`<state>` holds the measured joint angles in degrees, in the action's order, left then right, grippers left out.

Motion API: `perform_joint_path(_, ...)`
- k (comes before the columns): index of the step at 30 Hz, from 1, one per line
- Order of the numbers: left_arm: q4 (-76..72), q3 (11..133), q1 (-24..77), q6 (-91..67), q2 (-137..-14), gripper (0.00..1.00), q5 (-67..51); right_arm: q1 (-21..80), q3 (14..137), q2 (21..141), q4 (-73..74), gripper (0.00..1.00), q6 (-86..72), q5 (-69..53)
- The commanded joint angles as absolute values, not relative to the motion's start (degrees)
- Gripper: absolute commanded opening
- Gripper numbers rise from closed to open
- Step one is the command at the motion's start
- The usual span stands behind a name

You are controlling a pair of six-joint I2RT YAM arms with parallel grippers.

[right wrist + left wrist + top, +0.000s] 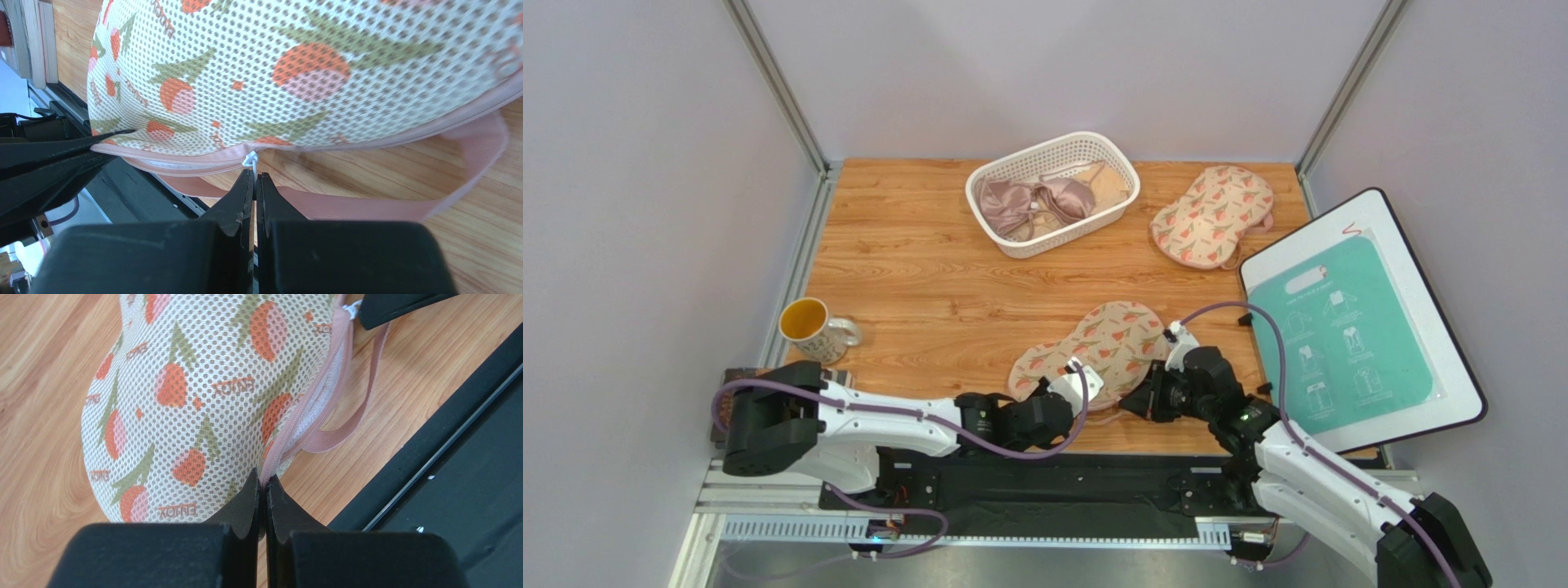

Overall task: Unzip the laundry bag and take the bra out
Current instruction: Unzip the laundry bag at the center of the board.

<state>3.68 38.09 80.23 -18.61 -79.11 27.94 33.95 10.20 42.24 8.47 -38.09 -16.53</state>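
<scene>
The laundry bag (1097,347), a flat flower-printed mesh pouch with pink zip edging, lies near the table's front edge between both arms. My left gripper (265,481) is shut on the pink zip edge (288,432) at the bag's near left end. My right gripper (253,176) is shut on the small white zip pull (249,160) at the bag's near edge. From above, the left gripper (1071,395) and right gripper (1145,395) sit close together at the bag's front. A pink strap loop (393,208) trails from the bag. The bra is in the white basket.
A white basket (1063,235) at the back holds a mauve satin bra (1026,199). A second flower-printed bag (1212,214) lies back right. A mug (808,325) stands at the left. A white board with a teal sheet (1357,325) fills the right. A black rail (442,478) borders the table's near edge.
</scene>
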Motion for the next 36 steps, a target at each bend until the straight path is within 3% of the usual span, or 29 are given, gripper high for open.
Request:
perform_joint_path(1, 9.22, 35.69, 80.33, -21.0, -74.72, 0.0, 33.04, 33.75, 11.69, 42.36, 8.44, 0.0, -37.62, -13.01)
perform_joint_path(18, 18.27, 30.59, 80.33, -26.45, -68.12, 0.0, 41.39, 33.66, 12.66, 39.91, 12.04, 0.0, -37.0, -11.6)
perform_joint_path(36, 25.23, 31.29, 77.43, -37.97, -70.4, 0.0, 46.85, 31.82, 12.66, 35.07, 16.79, 0.0, -36.21, -11.51)
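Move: The left hand already pinches the pink zipper edging, and the zipper pull lies about 10 cm to its right, 2 cm ahead and 3 cm lower. The right hand already holds that pull at its fingertips. The middle of the laundry bag is some 9 cm ahead of the left hand and 4 cm to its right, roughly 4 cm lower; the pink strap is about level with that hand, 7 cm to its right and also 4 cm lower. The left hand keeps its shut pinch on the zipper edging and draws it about 10 cm to the left, away from the zipper pull, easing slightly forward and down while the wrist turns some 20 degrees counter-clockwise. The right hand keeps hold of the pull as the anchor, nearly still at first and then drifting just over 1 cm to the right, so that the two hands spread apart along the bag's near edge. ##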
